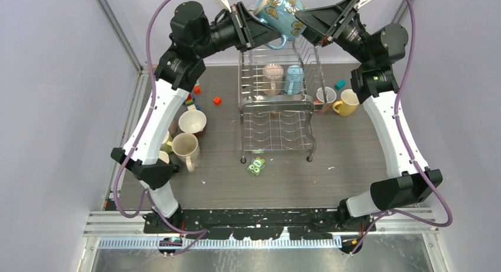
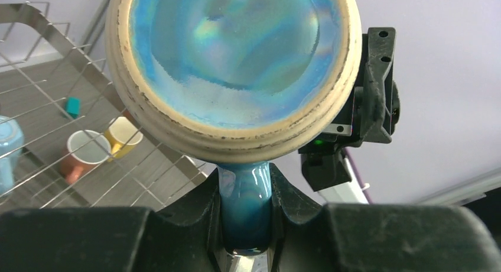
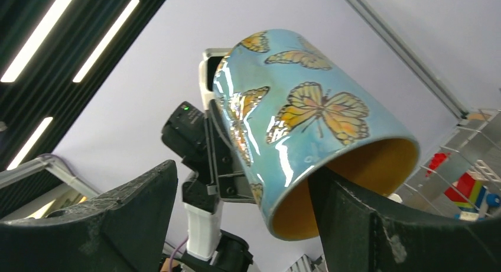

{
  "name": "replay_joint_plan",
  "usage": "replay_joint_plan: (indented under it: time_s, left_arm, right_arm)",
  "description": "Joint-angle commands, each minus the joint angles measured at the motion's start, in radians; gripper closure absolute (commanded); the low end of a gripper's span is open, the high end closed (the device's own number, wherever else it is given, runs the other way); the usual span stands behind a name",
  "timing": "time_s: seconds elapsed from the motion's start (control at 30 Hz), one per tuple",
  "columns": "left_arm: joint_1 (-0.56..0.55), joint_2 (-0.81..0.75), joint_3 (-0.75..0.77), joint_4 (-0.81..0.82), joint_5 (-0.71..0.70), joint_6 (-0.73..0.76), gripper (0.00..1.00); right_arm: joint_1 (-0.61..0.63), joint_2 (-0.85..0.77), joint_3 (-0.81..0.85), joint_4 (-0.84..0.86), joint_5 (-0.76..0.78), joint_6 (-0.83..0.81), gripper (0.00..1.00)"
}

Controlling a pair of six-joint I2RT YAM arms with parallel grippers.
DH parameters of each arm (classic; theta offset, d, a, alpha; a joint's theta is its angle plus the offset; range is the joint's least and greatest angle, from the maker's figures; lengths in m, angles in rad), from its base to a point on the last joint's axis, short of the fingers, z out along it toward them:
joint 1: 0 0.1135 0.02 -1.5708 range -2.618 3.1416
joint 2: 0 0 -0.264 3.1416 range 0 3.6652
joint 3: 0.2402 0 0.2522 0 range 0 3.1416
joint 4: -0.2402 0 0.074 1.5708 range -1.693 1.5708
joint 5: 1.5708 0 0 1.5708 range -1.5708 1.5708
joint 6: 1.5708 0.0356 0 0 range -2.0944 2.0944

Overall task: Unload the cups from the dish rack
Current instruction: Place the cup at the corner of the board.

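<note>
High over the dish rack hangs a light blue cup with orange butterflies, tilted. My left gripper is shut on its handle, and the cup's glazed base fills the left wrist view. My right gripper is open. One of its fingers reaches into the cup's yellow mouth. Its other finger stands well clear of the cup's wall. A pale pink cup and a light blue cup sit in the rack's upper tier.
Right of the rack stand a salmon cup and a yellow cup. Left of it are a dark red cup and a cream cup. A green packet lies in front, toy blocks behind.
</note>
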Motion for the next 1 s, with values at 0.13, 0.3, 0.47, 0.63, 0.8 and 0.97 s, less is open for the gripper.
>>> replay_joint_plan:
  time_s: [0.13,0.3,0.47,0.63,0.8,0.97]
  left_arm:
    - [0.01,-0.028,0.004,0.324,0.088,-0.152,1.0]
    - [0.01,-0.025,-0.028,0.376,0.106,-0.206,1.0]
    - [0.01,-0.036,-0.074,0.409,0.114,-0.23,1.0]
    - [0.01,-0.051,-0.103,0.414,0.112,-0.229,1.0]
    - [0.011,-0.058,-0.118,0.41,0.115,-0.23,1.0]
    - [0.01,-0.077,-0.154,0.416,0.107,-0.234,0.68]
  right_arm:
    - [0.007,0.001,-0.008,0.238,-0.028,0.149,0.26]
    - [0.012,0.008,-0.007,0.25,-0.008,0.158,0.33]
    - [0.02,0.026,0.008,0.253,0.006,0.165,0.37]
    - [0.023,0.027,0.002,0.253,0.012,0.164,0.53]
    - [0.025,0.024,0.003,0.241,0.017,0.151,0.93]
    - [0.027,0.015,0.016,0.197,0.035,0.108,0.99]
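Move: In the air above the rack, the left hand already pinches the handle of the butterfly cup; the cup's middle is about 5 cm ahead, 2 right and 2 above. From the right hand it lies some 3 cm ahead, 5 left and 2 higher, its mouth turned towards that hand. Roughly 33 cm below the right hand, the light-blue cup on the rack stands 2 cm ahead and 2 right, the pink cup 2 ahead and 4 left. Closing on the cup's rim, the right hand first draws back about 2 cm and rises 2.5, then comes forward again by as much while sinking a little, and pinches the wall with one finger inside the mouth and one outside. The left keeps its hold on the handle, easing some 1.5 cm right and turning clockwise with its fingertips rising, around 15 degrees in all. ##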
